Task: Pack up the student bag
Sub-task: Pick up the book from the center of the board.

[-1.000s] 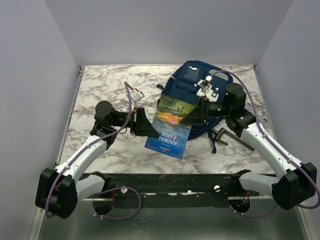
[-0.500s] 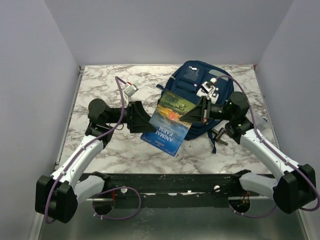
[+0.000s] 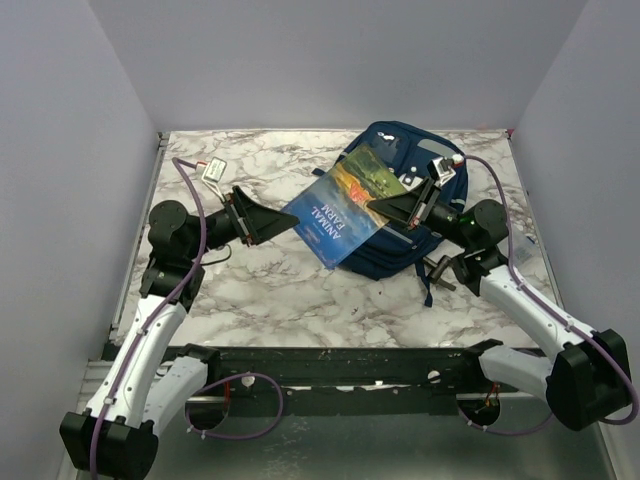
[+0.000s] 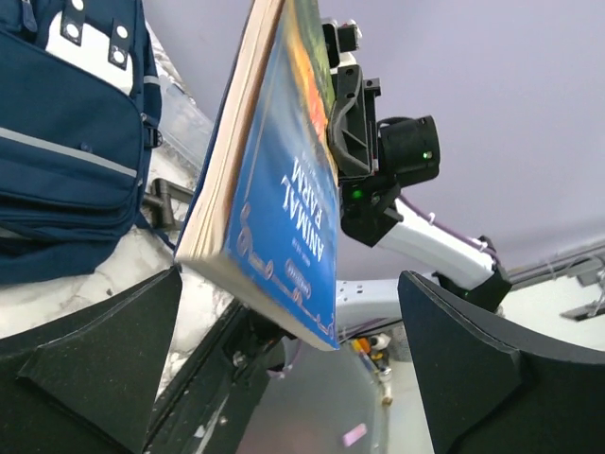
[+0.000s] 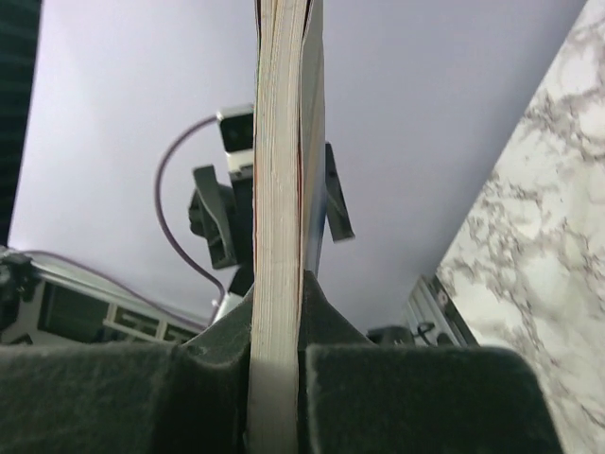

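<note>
The student bag (image 3: pixel 400 245), navy with grey stripes and white clips, lies at the back right of the marble table; it also shows in the left wrist view (image 4: pixel 66 142). A blue "Animal Farm" book (image 3: pixel 335 208) hangs tilted in the air over the bag's left edge. My right gripper (image 3: pixel 395 208) is shut on the book's right edge; the right wrist view shows the page edge (image 5: pixel 279 170) clamped between the pads (image 5: pixel 279 326). My left gripper (image 3: pixel 268 222) is open and empty, just left of the book, not touching it. The book (image 4: pixel 274 170) floats ahead of its spread fingers (image 4: pixel 288 284).
A dark metal tool (image 3: pixel 462 275) lies on the table right of the bag, under my right forearm. Grey walls enclose the table on three sides. Marble surface (image 3: pixel 250 290) lies between my left arm and the bag.
The right gripper has lifted the book and swung it up and back over the bag. The left arm has drawn back to the left, away from the book's edge.
</note>
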Robot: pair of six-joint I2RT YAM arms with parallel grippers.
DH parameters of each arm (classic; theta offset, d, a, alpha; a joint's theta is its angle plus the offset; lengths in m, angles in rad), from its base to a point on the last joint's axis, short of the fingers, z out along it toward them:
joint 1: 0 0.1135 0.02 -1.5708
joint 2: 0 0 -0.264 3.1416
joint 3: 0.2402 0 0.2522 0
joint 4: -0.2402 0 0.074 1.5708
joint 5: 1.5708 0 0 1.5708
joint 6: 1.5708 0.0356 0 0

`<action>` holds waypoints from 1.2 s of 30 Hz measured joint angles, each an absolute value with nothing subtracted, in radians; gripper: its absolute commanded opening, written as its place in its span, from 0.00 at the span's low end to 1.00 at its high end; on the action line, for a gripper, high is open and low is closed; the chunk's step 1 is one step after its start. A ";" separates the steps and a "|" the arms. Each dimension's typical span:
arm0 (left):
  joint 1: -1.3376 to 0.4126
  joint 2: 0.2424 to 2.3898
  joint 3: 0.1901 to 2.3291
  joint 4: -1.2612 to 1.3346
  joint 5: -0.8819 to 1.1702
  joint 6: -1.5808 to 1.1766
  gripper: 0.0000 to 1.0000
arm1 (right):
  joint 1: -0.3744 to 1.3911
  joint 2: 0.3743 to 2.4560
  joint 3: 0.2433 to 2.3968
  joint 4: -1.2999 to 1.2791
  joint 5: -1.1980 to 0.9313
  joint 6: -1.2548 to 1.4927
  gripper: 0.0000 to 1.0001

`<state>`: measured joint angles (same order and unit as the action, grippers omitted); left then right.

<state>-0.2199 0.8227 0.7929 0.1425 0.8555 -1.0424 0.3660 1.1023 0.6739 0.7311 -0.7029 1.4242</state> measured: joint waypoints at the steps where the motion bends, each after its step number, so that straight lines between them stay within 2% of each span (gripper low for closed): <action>1: -0.231 0.830 0.789 0.147 0.842 -1.055 0.98 | 0.366 1.111 0.672 0.758 -0.681 1.440 0.00; 4: -0.287 0.840 0.769 0.171 0.796 -1.093 0.96 | 0.366 1.130 0.671 0.803 -0.621 1.465 0.00; 10: -0.397 0.880 0.736 0.324 0.729 -1.198 0.81 | 0.381 1.153 0.653 0.893 -0.516 1.493 0.00; 19: -0.456 1.021 0.740 0.444 0.634 -1.255 0.46 | 0.433 1.159 0.593 0.942 -0.437 1.500 0.00; 21: -0.459 1.036 0.740 0.456 0.609 -1.255 0.24 | 0.439 1.157 0.579 0.940 -0.430 1.499 0.00; 22: -0.459 1.044 0.741 0.463 0.596 -1.256 0.06 | 0.440 1.156 0.573 0.935 -0.430 1.495 0.00; 23: -0.458 1.053 0.741 0.469 0.583 -1.256 0.00 | 0.440 1.155 0.570 0.930 -0.430 1.491 0.08; 25: -0.458 1.064 0.744 0.472 0.572 -1.239 0.00 | 0.440 1.150 0.568 0.912 -0.431 1.468 0.32; 28: -0.458 1.060 0.746 0.450 0.562 -1.188 0.00 | 0.440 1.123 0.575 0.809 -0.436 1.386 0.50; 30: -0.443 1.038 0.746 0.387 0.549 -1.137 0.00 | 0.440 1.102 0.613 0.655 -0.435 1.280 0.57; 31: -0.431 1.017 0.746 0.340 0.538 -1.108 0.00 | 0.440 1.096 0.659 0.516 -0.426 1.176 0.58; 36: -0.331 0.872 0.789 0.056 0.428 -0.927 0.00 | 0.444 1.079 0.773 0.193 -0.347 0.856 0.62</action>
<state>-0.3313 0.8719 0.7895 0.0559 0.4282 -0.9268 0.4442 1.0794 0.7727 0.1932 -0.3470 0.8558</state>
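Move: The book hangs in the air, its middle about 15 cm right of the open left gripper, 4 cm ahead and about level. The closed right gripper already pinches it by the far side; for that hand its middle lies about 7 cm to the left, neither ahead nor back, about 1 cm higher. From the right hand, the backpack lies roughly 16 cm ahead, 9 cm right and 25 cm lower. The book changes hands in mid-air: the left gripper reaches about 6 cm right and some 4 cm forward, shuts on its near left corner, then swings back left, turning counter-clockwise. Meanwhile the right hand eases forward about 3 cm, holds the book until the left has closed, then opens and drops away about 7 cm below its start, its fingers tipping down some 30 degrees. ##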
